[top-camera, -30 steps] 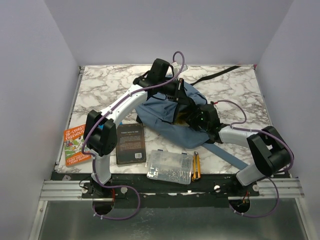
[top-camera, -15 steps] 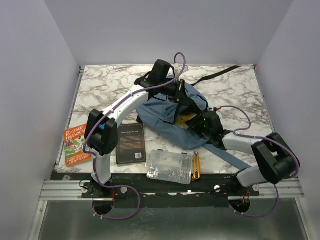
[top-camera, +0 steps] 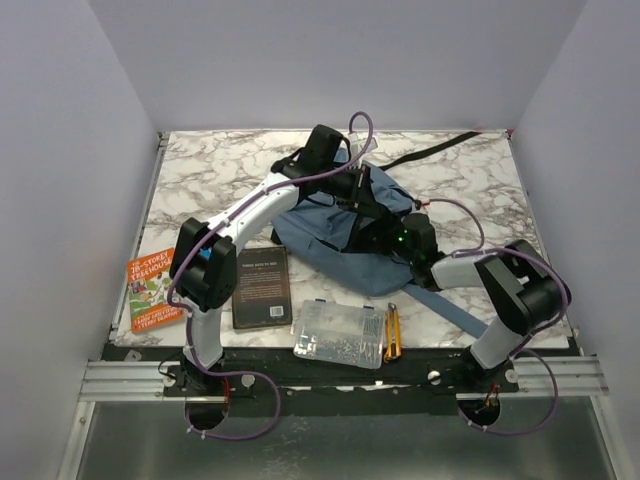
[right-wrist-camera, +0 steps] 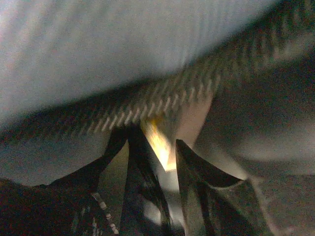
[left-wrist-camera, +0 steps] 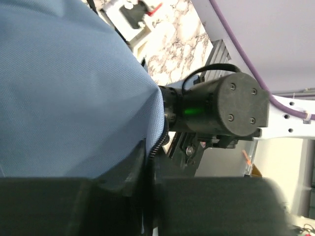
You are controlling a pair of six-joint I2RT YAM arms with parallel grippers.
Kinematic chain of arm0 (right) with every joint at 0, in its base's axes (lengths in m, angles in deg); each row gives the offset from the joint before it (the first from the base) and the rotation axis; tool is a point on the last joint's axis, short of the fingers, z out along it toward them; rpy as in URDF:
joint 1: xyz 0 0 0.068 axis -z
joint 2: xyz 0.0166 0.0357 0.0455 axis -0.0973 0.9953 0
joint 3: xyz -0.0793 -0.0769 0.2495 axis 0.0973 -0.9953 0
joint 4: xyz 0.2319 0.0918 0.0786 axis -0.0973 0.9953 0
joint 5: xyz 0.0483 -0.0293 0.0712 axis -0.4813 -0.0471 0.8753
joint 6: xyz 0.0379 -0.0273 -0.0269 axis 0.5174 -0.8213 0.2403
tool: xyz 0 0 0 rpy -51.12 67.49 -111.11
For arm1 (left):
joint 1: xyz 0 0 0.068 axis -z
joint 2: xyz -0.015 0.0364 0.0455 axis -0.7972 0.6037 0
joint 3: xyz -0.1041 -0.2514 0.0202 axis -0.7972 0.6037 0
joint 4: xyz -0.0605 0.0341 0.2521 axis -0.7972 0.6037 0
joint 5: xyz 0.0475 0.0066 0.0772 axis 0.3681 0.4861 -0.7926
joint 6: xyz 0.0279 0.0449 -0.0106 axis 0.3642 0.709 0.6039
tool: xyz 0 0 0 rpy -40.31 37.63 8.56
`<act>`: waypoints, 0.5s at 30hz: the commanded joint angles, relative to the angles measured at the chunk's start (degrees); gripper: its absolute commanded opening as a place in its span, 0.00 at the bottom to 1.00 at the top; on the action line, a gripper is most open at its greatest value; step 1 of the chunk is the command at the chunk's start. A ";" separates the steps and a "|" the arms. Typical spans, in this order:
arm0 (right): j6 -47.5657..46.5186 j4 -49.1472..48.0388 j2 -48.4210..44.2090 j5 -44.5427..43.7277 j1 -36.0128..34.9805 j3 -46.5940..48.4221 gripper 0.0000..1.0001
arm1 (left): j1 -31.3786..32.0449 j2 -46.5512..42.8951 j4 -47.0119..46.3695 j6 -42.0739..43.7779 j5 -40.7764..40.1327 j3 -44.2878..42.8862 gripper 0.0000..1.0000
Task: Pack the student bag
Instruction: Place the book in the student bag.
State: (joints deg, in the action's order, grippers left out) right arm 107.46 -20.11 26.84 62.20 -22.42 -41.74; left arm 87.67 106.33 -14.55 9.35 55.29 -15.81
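Observation:
The student bag [top-camera: 335, 240], blue-grey fabric, lies in the middle of the marble table [top-camera: 210, 170]. My left gripper [top-camera: 352, 190] is over its upper side, shut on the zip edge of the bag's opening [left-wrist-camera: 158, 140], with blue fabric [left-wrist-camera: 69, 93] filling the left wrist view. My right gripper [top-camera: 388, 238] reaches into the opening from the right. Inside, in the dim right wrist view, its fingers [right-wrist-camera: 132, 162] stand apart around a gap [right-wrist-camera: 154, 136]. A yellow-lit thing [right-wrist-camera: 162, 150] shows just past them; I cannot tell whether they touch it.
A dark book [top-camera: 261, 287], an orange picture book [top-camera: 150, 290], a clear plastic case [top-camera: 338, 333] and a yellow-and-black cutter [top-camera: 391, 332] lie along the near edge. A black strap [top-camera: 430, 152] trails to the back right and a blue webbing strap [top-camera: 455, 312] to the front right.
My right gripper drew back from the opening, baring something yellow inside, then pushed in again. The left gripper kept its hold on the bag's edge.

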 commanded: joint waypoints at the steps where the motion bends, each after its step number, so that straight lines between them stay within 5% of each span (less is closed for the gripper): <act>1: -3.12 14.16 -11.05 0.82 0.35 -2.34 0.49 | -0.05 -3.59 1.83 -0.10 -4.79 2.93 0.27; 4: -8.49 30.08 -20.32 -1.58 0.34 -2.71 0.57 | -0.18 -8.02 2.02 0.49 -9.39 6.39 0.51; 10: -21.81 61.06 -32.04 -8.71 0.45 4.02 0.68 | -2.33 -17.96 8.35 1.88 -17.10 12.40 0.68; 15: -25.39 77.00 -40.76 -15.50 -0.10 7.96 0.77 | -7.12 -34.15 10.87 1.21 -27.45 27.71 0.86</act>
State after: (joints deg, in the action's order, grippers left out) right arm 87.92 36.13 -8.13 54.31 -22.42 -37.28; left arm 84.44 84.29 -8.63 10.66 39.14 2.04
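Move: My left hand still pinches the bag rim right at its fingertips, with the middle of the bag about 7 cm to its left, 4 cm ahead and some 15 cm below. My right hand's open fingers are in the bag mouth, which surrounds them, its middle about 1 cm to the left. From the right hand, the black book lies roughly 27 cm left and 17 cm back, the parts box 8 cm left and 28 cm back, both about 6 cm lower. My left fingers open wide and let go of the bag rim, the hand dipping a little before it sweeps about 9 cm left, slightly back and up again, turning counter-clockwise. Meanwhile I draw my right hand empty out of the bag mouth, some 8 cm back and as far right while rising about 5 cm, fingers spreading wider and its left side rolling down. ##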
